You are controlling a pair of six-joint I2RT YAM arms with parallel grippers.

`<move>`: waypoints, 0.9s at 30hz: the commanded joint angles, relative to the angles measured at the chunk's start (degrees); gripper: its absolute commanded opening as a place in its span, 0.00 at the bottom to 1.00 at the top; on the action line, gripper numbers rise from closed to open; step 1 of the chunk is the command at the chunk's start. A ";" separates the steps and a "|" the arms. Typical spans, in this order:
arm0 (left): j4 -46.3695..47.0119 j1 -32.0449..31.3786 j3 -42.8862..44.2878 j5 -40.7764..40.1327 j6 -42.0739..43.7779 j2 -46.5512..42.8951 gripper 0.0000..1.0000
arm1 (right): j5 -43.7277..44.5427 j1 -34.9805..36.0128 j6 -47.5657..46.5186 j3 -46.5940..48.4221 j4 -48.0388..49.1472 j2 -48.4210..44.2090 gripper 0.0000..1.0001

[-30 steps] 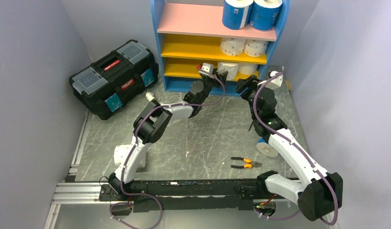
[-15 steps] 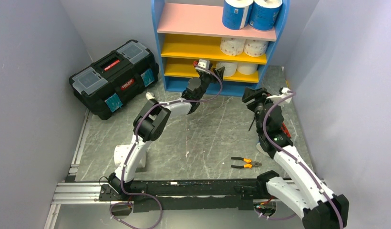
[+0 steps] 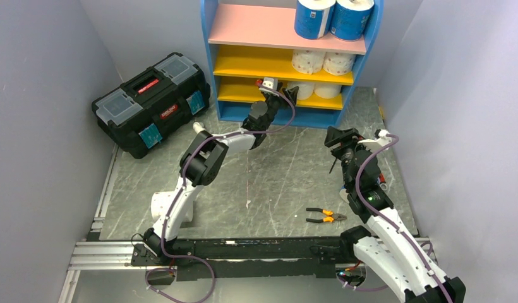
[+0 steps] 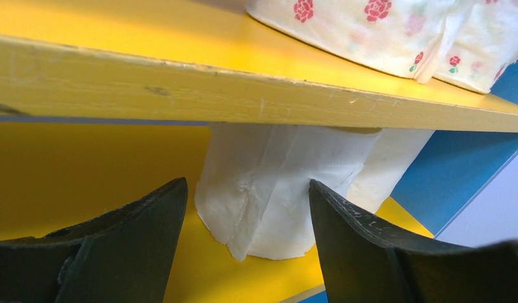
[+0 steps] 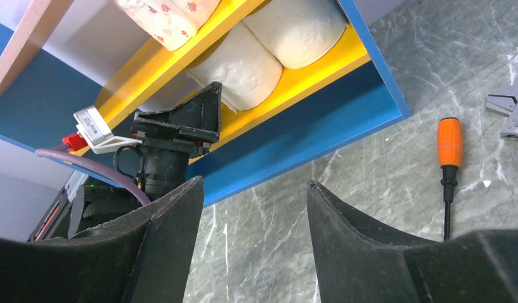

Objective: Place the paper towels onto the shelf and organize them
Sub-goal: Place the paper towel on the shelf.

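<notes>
The shelf [image 3: 256, 28] holds two blue-wrapped paper towels [image 3: 314, 17] on its pink top board. Two pink-dotted rolls [image 3: 323, 62] stand on the middle yellow board and two plain white rolls [image 3: 328, 91] on the lower one. My left gripper [image 3: 290, 95] reaches into the lower level. In the left wrist view my left gripper [image 4: 247, 183] stands open in front of a white roll [image 4: 275, 189] resting on the yellow board [image 4: 67, 183], with a gap at the left finger. My right gripper [image 3: 337, 134] hangs open and empty over the floor in front of the shelf.
A black toolbox [image 3: 152, 101] lies left of the shelf. Orange-handled pliers [image 3: 325, 216] lie on the marble floor near the arm bases. An orange-handled screwdriver [image 5: 449, 142] and a grey tool [image 5: 509, 110] lie right of the shelf's foot. Grey walls close in on both sides.
The left gripper has opened a bit wider at the white roll on the lower board and stayed there. The right arm has pulled back from the shelf toward the near side.
</notes>
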 commanded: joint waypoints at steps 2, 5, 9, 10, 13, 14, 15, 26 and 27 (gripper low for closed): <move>3.18 0.28 0.28 -0.45 -0.63 -0.35 0.77 | 0.11 0.31 0.36 -0.31 0.42 -0.33 0.63; 4.27 0.41 -1.58 -0.69 -0.21 -2.01 0.80 | -0.06 0.32 0.40 -0.10 0.63 -0.17 0.63; 7.07 0.40 -7.21 -0.64 0.91 -6.73 0.89 | 0.25 0.32 0.04 0.52 -0.08 -0.17 0.63; 8.10 0.32 -9.99 -0.77 0.98 -8.57 0.90 | 0.47 0.32 -0.11 0.68 -0.38 -0.35 0.64; 11.71 -0.12 -22.70 -2.47 0.48 -15.63 0.93 | 1.06 0.29 -1.33 1.12 -1.26 -1.04 0.64; 13.21 -0.38 -27.21 -3.38 0.63 -18.57 0.93 | 1.18 0.38 -1.50 1.33 -1.63 -1.18 0.65; 14.08 -0.68 -31.12 -4.54 0.67 -21.51 0.94 | 1.14 0.34 -1.52 1.57 -2.12 -1.21 0.65; -20.64 -10.74 -59.82 -19.92 2.02 -64.63 0.98 | -17.84 0.56 -8.36 10.26 -12.39 6.87 0.65; -31.33 -10.91 -58.96 -21.15 0.65 -68.52 0.98 | -20.49 0.62 -8.65 10.23 -12.77 7.55 0.65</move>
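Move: My empty left hand is at the shelf. The floral roll lying on the table is about 38 cm back, 39 cm left and 17 cm below. The white roll on the lower yellow shelf stands some 8 cm ahead, 4 cm right, about level. Its twin is 8 cm ahead and 14 cm right, same height. From my right hand, the floral roll lies about 57 cm left, 13 cm back and 22 cm down. I draw my left hand back out from the white roll and the shelf, some 19 cm back and 12 cm to the left. It first dips about 3 cm, then climbs to some 5 cm above its start, tipping slightly down while its fingers open wider. Late on, my right hand, still open and empty, shifts about 3 cm left and swings 10 degrees counter-clockwise. ##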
